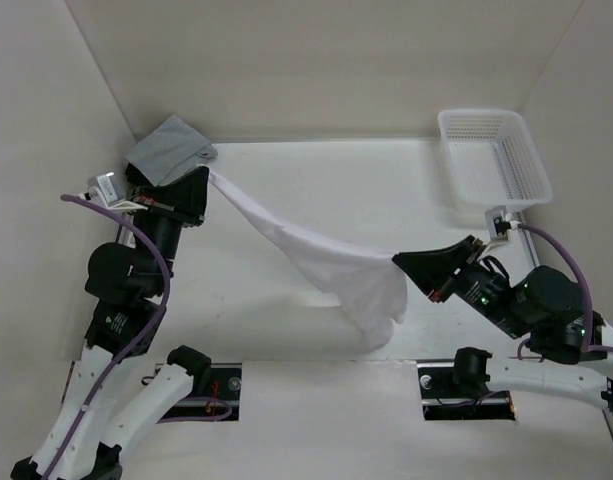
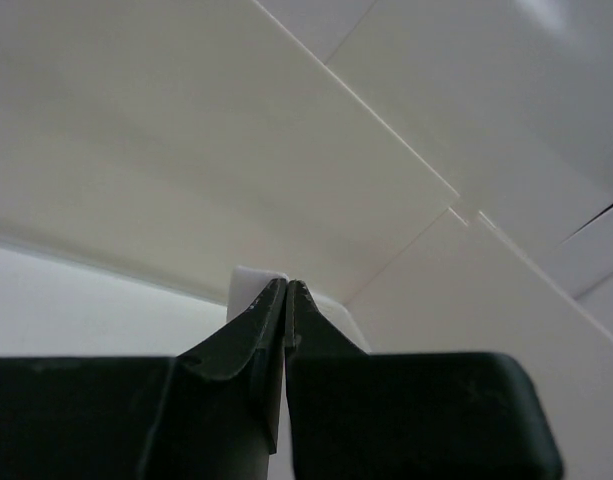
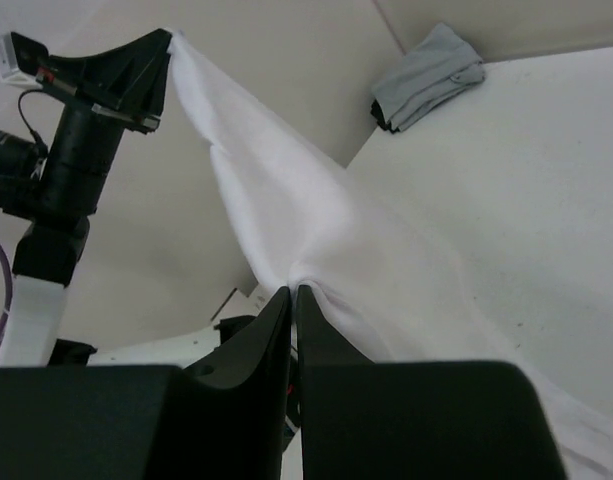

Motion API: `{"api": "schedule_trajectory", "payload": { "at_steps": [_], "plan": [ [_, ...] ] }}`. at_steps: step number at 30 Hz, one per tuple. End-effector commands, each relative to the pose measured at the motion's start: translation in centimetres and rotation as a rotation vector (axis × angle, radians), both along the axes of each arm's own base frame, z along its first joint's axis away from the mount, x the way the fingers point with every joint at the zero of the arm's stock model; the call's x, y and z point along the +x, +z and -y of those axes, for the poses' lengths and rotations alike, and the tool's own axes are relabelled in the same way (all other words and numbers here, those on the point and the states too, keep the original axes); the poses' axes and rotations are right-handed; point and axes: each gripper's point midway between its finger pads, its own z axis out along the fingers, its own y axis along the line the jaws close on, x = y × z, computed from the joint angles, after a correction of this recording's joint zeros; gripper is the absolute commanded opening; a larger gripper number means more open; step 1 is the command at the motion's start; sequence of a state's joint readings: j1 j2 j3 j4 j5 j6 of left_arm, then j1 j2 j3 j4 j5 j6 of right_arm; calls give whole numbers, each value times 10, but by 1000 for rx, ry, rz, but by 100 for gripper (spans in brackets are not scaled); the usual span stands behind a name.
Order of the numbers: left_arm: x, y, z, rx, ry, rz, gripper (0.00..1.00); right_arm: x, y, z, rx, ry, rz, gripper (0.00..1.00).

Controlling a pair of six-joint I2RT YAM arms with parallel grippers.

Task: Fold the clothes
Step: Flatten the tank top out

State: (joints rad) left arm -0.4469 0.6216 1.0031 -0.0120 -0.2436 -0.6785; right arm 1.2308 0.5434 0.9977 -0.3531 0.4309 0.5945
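The clothes (image 1: pixel 316 255), one thin white garment, hang stretched in the air between both grippers, with a loose fold drooping to the table at the lower right. My left gripper (image 1: pixel 207 176) is shut on the garment's upper left corner, raised near the back left. A small white bit of the clothes (image 2: pixel 251 285) shows behind its tips in the left wrist view. My right gripper (image 1: pixel 396 258) is shut on the garment's right edge. In the right wrist view the clothes (image 3: pixel 306 215) bunch at the right gripper (image 3: pixel 292 292) and rise toward the left gripper (image 3: pixel 166 60).
A folded grey garment (image 1: pixel 169 148) with a dark edge lies at the back left corner, just behind the left gripper. A white plastic basket (image 1: pixel 493 155) stands at the back right. White walls enclose the table on three sides.
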Motion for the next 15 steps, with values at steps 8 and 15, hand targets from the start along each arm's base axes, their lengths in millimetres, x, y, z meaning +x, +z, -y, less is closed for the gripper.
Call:
{"api": "schedule_trajectory", "payload": {
  "at_steps": [8, 15],
  "plan": [
    [70, -49, 2, 7, 73, -151, 1, 133, 23, -36, -112, -163, 117, 5],
    [101, 27, -2, -84, 22, -56, 1, 209, 134, -45, 22, -117, 203, 5]
  ]
}}
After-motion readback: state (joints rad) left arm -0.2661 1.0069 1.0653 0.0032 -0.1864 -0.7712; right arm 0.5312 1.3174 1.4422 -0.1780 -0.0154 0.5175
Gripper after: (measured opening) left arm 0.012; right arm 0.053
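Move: Both of my hands still pinch the tank top high up. Its middle hangs some 17 cm right, 8 cm back and 14 cm below my left hand, or about 10 cm left, 3 cm ahead and 8 cm below my right. The open table centre lies 13 cm ahead, 18 cm right and 47 cm below my left. The grey clothes lie 37 cm ahead, 23 cm left of that hand; the basket is 45 cm ahead, 33 cm right of my right hand. I swing the held tank top out over the table: my right hand sweeps forward about 21 cm, drifting a little to the left, and turns some 15 degrees clockwise as its left side dips. My left hand goes forward about 11 cm and sinks some 8 cm, its fingertips tipping down. Both hands start slowly and keep their pinch. ##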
